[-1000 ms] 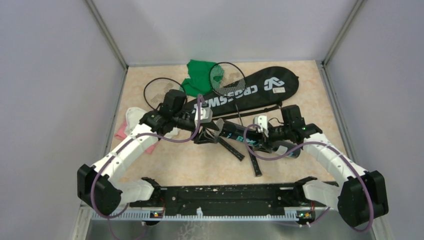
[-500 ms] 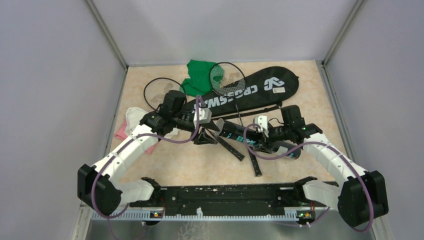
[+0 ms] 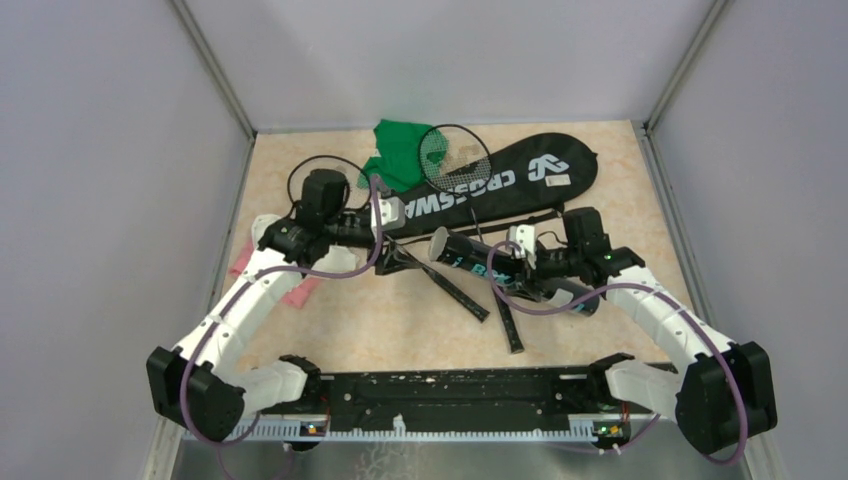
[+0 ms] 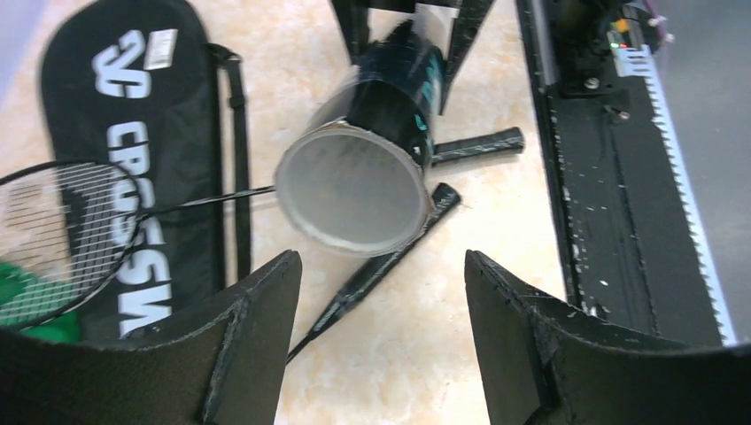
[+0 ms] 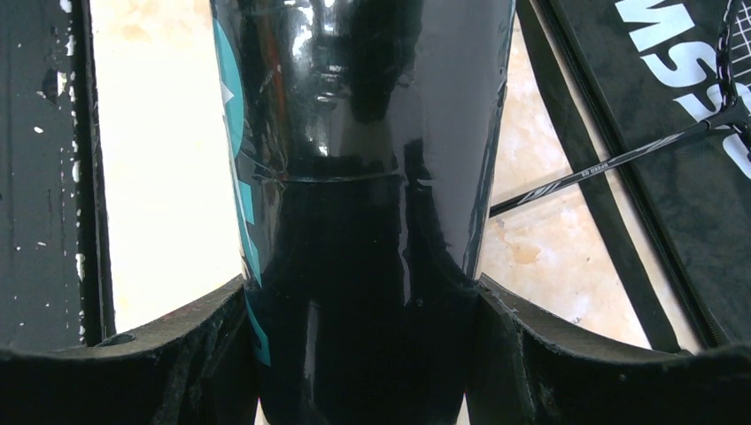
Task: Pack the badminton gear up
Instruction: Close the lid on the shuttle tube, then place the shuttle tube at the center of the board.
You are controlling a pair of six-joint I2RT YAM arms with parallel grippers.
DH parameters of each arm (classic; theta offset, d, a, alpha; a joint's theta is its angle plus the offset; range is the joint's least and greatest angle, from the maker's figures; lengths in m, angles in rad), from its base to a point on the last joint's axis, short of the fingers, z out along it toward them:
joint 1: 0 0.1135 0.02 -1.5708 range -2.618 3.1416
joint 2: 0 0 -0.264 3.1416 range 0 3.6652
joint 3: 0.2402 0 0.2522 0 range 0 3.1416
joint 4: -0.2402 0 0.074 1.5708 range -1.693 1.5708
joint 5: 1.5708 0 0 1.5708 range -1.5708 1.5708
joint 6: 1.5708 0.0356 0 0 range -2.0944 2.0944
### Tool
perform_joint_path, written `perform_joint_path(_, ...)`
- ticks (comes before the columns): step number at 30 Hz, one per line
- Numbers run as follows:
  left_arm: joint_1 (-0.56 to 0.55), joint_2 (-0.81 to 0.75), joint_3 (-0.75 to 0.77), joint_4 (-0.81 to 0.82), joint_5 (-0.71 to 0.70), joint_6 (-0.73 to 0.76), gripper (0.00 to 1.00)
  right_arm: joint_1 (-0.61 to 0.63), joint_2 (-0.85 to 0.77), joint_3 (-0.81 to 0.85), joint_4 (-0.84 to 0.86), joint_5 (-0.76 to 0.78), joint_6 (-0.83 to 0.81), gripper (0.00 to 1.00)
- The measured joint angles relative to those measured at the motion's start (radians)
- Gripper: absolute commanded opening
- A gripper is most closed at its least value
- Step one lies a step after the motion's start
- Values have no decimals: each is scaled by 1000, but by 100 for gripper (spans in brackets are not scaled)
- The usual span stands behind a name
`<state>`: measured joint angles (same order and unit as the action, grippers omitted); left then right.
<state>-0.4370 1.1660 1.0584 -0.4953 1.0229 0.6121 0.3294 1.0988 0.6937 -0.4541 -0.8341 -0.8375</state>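
Note:
The long black tube [image 3: 478, 264] with teal lettering is held slanted above the middle of the table. My right gripper [image 3: 522, 272] is shut on its body, and the tube [image 5: 354, 133] fills the gap of the right gripper [image 5: 363, 297] between both fingers. My left gripper [image 3: 398, 260] is open and holds nothing; it is off the tube's left end. The round tube end [image 4: 352, 190] faces the left gripper [image 4: 381, 261]. The black CROSSWAY bag [image 3: 500, 180] lies behind. One racket head [image 3: 455, 158] rests on the bag, and another racket head [image 3: 320, 180] lies further left.
Two racket handles [image 3: 465, 295] [image 3: 510, 325] lie under the tube toward the front. A green cloth [image 3: 395, 150] sits at the back, and white and pink cloths [image 3: 262, 250] at the left. A black rail [image 3: 470, 385] runs along the near edge.
My left gripper has opened wider and drawn back to the left, away from the tube's end, which now shows uncovered. The right gripper still grips the tube in the same place.

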Motion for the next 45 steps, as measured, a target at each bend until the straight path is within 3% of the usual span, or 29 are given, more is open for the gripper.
perform_joint_path(8, 72, -37, 58, -2, -103, -13, 84, -5, 0, 0, 27, 41, 63, 34)
perform_joint_path(15, 83, -42, 68, 45, -270, -77, 99, -37, 0, 32, 71, 138, 194, 34)
perform_joint_path(25, 83, -42, 68, 100, -491, -122, 99, -212, 15, 76, 157, 372, 394, 34)
perform_joint_path(31, 83, -31, 68, 113, -527, -151, 99, -258, 74, 81, 115, 475, 356, 34)
perform_joint_path(45, 83, 3, 39, 165, -542, -195, 99, -361, 140, 25, -95, 576, 97, 41)
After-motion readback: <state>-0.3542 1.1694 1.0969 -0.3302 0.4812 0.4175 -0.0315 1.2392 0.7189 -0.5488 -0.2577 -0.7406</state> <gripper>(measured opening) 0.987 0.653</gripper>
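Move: The right hand already grips the tube by its body. The clear patch of table it is taken to lies about 5 cm ahead, 18 cm right and some 17 cm below; the right racket's grip is 9 cm back, and the bag's middle 26 cm ahead and 8 cm left. From the empty left hand the bag's left end is 12 cm ahead, 10 cm left and 20 cm down, the tube's lid 2 cm ahead and 7 cm right, and the left racket's grip 6 cm back and 12 cm right. Keeping its grip, the right hand carries the tube away from the left hand, first swinging forward and right with a slight rise, then right, back and down to end some 18 cm right and 7 cm lower, turned about 45 degrees clockwise with the fingers tipping further down. The left hand draws off the lid end, going about 11 cm forward and 6 cm left to over the bag's left end, turning some 35 degrees counter-clockwise and spreading its fingers wide. ##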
